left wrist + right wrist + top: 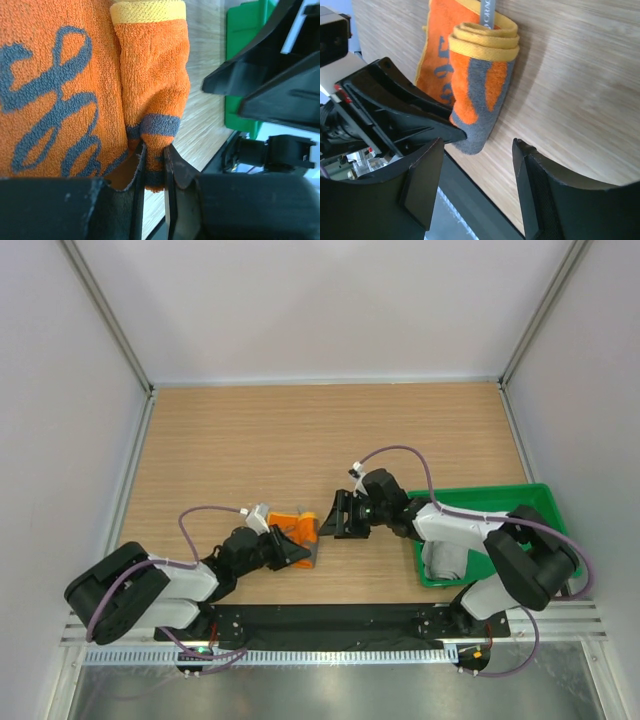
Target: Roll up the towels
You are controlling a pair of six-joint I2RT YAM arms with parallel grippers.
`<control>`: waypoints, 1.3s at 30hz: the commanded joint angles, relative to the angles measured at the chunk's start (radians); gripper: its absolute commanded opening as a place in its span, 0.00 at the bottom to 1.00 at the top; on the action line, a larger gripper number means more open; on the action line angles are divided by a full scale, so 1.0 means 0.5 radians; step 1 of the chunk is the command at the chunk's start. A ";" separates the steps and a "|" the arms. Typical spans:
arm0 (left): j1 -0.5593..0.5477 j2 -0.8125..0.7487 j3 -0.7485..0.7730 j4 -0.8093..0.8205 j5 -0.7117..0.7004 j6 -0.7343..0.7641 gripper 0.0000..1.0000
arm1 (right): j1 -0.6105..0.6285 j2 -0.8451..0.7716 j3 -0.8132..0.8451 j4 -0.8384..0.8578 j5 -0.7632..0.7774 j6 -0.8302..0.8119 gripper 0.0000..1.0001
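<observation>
The dark grey and orange towel point(293, 527) lies partly rolled on the wooden table, near the front edge. My left gripper point(298, 552) is shut on the lower end of its roll point(152, 90), pinching cloth between both fingers point(175, 170). The right wrist view shows the roll point(482, 85) end-on, with yellow edging coiled at its top. My right gripper point(333, 515) stands open just right of the towel; its jaws point(477, 145) are wide apart and hold nothing. The light grey towel point(445, 560) sits in the green tray, partly hidden by the right arm.
The green plastic tray point(480, 492) stands at the right front, and its corner point(245, 30) also shows in the left wrist view. White walls with metal posts ring the table. A black rail point(330, 620) runs along the near edge, close below both grippers.
</observation>
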 commanded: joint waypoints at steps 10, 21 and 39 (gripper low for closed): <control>0.217 0.329 -0.070 0.439 0.310 -0.196 0.00 | 0.061 0.477 0.089 0.479 -0.014 0.090 0.57; 0.263 0.556 -0.086 0.667 0.393 -0.224 0.00 | 0.114 0.677 0.123 0.654 -0.039 0.154 0.42; -0.126 -0.164 0.598 -1.231 -0.251 0.567 0.51 | 0.135 0.361 0.512 -0.781 0.715 -0.134 0.02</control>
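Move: The right hand is open, with the towel roll's middle about 5 cm to its left, 2 cm ahead and some 5 cm below. The flat, unrolled part of the towel lies roughly 5 cm farther left than the roll, and the grey tag at its far end about 6 cm beyond the roll's middle. The left hand already pinches the roll's near end; the roll's middle is about 4 cm ahead of it and 2 cm to its right. The right fingers come down astride the towel roll and pinch it just beyond the left gripper, after about 5 cm of sinking and 5 cm leftward; they then draw it some 2 cm right and slightly forward, tipping more steeply down. The left hand keeps its pinch, easing 1 cm forward, until that grip is made, then opens and lets go, lifting about 2 cm and shifting 2 cm right. ##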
